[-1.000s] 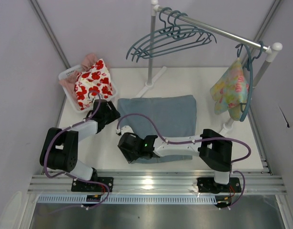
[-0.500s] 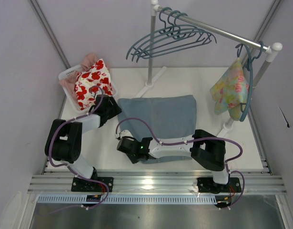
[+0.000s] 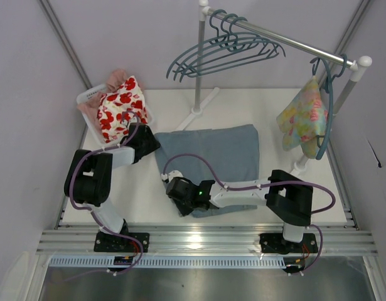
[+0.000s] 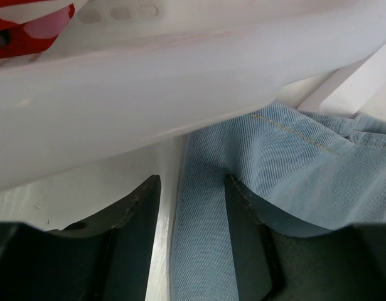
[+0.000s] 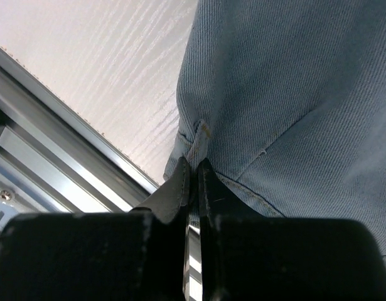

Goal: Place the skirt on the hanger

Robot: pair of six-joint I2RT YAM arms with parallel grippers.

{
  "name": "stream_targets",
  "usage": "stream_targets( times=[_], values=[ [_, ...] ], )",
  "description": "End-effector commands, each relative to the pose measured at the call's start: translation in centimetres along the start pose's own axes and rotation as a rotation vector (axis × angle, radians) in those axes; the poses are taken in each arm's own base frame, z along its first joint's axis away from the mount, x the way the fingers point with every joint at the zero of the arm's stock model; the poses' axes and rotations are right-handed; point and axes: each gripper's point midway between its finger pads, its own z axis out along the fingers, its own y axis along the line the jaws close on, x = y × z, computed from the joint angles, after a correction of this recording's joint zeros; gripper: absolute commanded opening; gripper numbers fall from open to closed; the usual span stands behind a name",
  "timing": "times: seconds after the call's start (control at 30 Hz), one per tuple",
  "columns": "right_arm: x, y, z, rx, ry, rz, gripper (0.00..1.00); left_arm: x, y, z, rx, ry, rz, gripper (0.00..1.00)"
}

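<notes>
The light blue denim skirt (image 3: 214, 157) lies flat on the white table, with its near edge under the right arm. My right gripper (image 3: 183, 202) is low at the skirt's near-left corner. In the right wrist view this gripper (image 5: 194, 172) is shut on a stitched fold of the skirt (image 5: 293, 94). My left gripper (image 3: 153, 145) is at the skirt's far-left corner. In the left wrist view it (image 4: 193, 207) is open, and the skirt's edge (image 4: 205, 213) runs between its fingers (image 4: 137, 219). Several teal hangers (image 3: 224, 53) hang on the rail, away from both grippers.
A white basket (image 3: 86, 97) with the red-flowered cloth (image 3: 120, 110) stands at the back left. Its wall (image 4: 149, 81) is just beyond the left fingers. The rack's post (image 3: 199, 69) rises behind the skirt. A pastel floral garment (image 3: 302, 119) hangs at the right. The aluminium rail (image 5: 42, 144) borders the table's near edge.
My right gripper has shut on the skirt's near-left corner and shifted slightly right. The left gripper has moved up to the skirt's far-left corner and its jaws have narrowed.
</notes>
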Motion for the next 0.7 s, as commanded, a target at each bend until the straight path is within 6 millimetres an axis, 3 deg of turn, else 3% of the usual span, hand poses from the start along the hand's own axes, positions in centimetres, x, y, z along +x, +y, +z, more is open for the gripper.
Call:
stream_targets(
  times=[0.0, 0.13, 0.23, 0.33, 0.47, 0.67],
  values=[
    [-1.1, 0.8, -1.6, -0.066, -0.048, 0.042, 0.00, -2.6, -1.7, 0.5, 0.052, -0.068, -0.010, 0.50],
    [-1.2, 0.9, -2.3, -0.086, -0.066, 0.045, 0.00, -2.6, -1.7, 0.8, 0.052, -0.068, -0.005, 0.45],
    [-1.1, 1.1, -2.5, -0.106, -0.065, 0.042, 0.00, -2.9, -2.0, 0.7, 0.061, -0.076, -0.004, 0.36],
    [-1.0, 1.3, -2.9, -0.124, -0.072, 0.044, 0.00, -2.9, -2.2, 0.7, 0.069, -0.076, -0.006, 0.24],
    [-1.3, 1.3, -3.8, -0.137, -0.089, 0.047, 0.00, -3.2, -2.6, 0.5, 0.080, -0.079, -0.006, 0.00],
    [-1.9, 0.9, -6.0, -0.167, -0.131, 0.083, 0.00, -5.5, -2.8, -1.4, 0.060, -0.148, 0.031, 0.00]
  ],
)
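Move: The skirt's left edge, close to its far left corner, runs between my half-open left fingers, about 1 cm ahead and 1 cm below. The white basket's middle is some 10 cm ahead of my left hand and 13 cm left; the rack's foot is about 13 cm ahead and 15 cm right. My right fingers already hold the skirt's near left corner, and from them that far left edge lies roughly 31 cm ahead and 11 cm left. I shut my left fingers from about half open, pinching the skirt's edge beside its far left corner, while that hand creeps forward barely 1 cm under the basket's side. My right hand keeps its grip on the near left corner and lifts it about 3.5 cm, fastest at the end, drifting some 1.5 cm right, with its left side tilting up a little. ##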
